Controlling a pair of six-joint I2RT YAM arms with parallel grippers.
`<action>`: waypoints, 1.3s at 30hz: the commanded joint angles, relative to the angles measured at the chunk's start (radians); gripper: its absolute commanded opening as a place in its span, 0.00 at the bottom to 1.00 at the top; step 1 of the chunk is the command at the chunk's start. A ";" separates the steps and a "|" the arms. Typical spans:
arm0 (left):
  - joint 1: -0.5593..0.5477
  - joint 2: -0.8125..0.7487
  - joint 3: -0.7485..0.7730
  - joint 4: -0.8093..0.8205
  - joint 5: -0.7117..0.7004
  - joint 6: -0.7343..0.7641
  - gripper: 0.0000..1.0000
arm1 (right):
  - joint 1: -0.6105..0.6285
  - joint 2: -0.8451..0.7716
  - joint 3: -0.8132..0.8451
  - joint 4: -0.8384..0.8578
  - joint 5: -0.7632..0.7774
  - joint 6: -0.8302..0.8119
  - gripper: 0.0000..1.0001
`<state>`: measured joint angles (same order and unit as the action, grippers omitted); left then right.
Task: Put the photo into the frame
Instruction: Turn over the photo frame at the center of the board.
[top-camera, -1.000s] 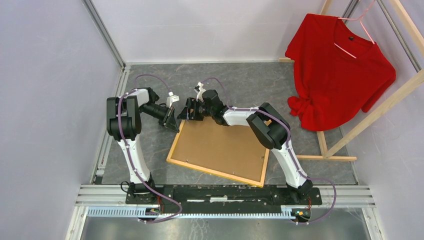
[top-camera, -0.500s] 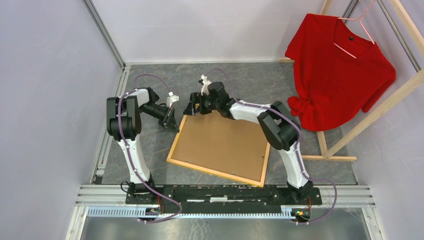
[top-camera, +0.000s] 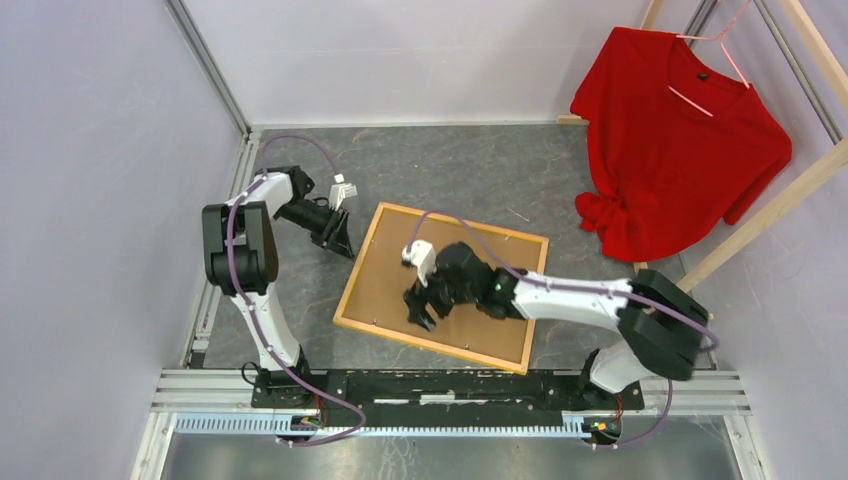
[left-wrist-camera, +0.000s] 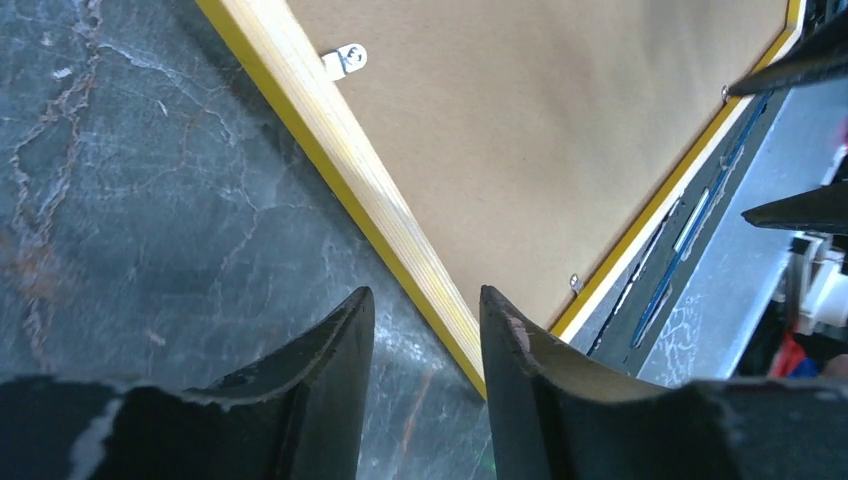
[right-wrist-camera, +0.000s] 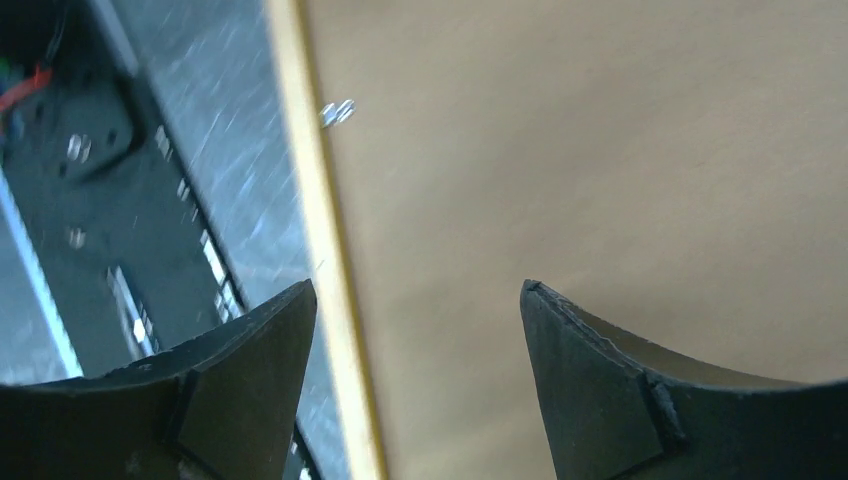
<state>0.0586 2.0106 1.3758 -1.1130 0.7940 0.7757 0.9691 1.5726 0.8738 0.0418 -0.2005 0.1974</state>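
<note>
The frame (top-camera: 357, 268) lies face down on the dark table, its light wood back and a thin yellow edge (left-wrist-camera: 340, 150) showing. A brown backing panel (top-camera: 470, 250) fills it, so the photo is hidden. My left gripper (top-camera: 343, 245) sits low by the frame's far-left edge, over bare table. Its jaws (left-wrist-camera: 425, 300) stand apart with nothing between them. My right gripper (top-camera: 420, 310) hovers over the near-left part of the panel (right-wrist-camera: 600, 150), close to the frame's near edge (right-wrist-camera: 315, 200). It is open (right-wrist-camera: 415, 290) and holds nothing.
A red shirt (top-camera: 680, 130) hangs on a wooden rack (top-camera: 760, 220) at the back right. Metal rails (top-camera: 450, 385) run along the near edge by the arm bases. Small metal tabs (left-wrist-camera: 345, 60) stick out on the frame's back. Grey walls close in left and behind.
The right arm has swung from the frame's far-left corner down to its near-left part. The left gripper's jaws have opened and it has drawn back slightly.
</note>
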 joint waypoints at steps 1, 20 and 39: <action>-0.003 -0.145 -0.021 -0.063 -0.003 0.097 0.52 | 0.125 -0.187 -0.124 -0.017 0.163 -0.129 0.80; -0.003 -0.572 -0.177 -0.066 0.006 0.132 1.00 | 0.326 -0.064 -0.198 0.031 0.266 -0.164 0.49; -0.015 -1.242 -0.675 0.049 -0.066 0.875 1.00 | 0.287 -0.084 0.039 -0.151 0.282 -0.190 0.00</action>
<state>0.0544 0.9367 0.7986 -1.1221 0.7311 1.3205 1.2884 1.5208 0.7528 -0.0849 0.0818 0.0208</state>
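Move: The right hand, open above the backing board, goes for the middle of the photo frame's near bar, about 9 cm back, 2 cm to its right and 6 cm below; on that bar, the left clip lies some 2 cm back and 11 cm left of the hand, 6 cm below. From the left hand, just above and outside the left bar, the near-left corner is about 15 cm back, 2 cm left and 3 cm below. The right hand draws back about 9 cm over the board with a little rightward drift, sinks some 6 cm, closes to pinch the near bar between its pads, then starts to rise by about 1 cm. Meanwhile the left rises about 10 cm, opening wide, and comes back 12 cm towards the near-left corner, wrist rolling some 55 degrees, touching nothing. ##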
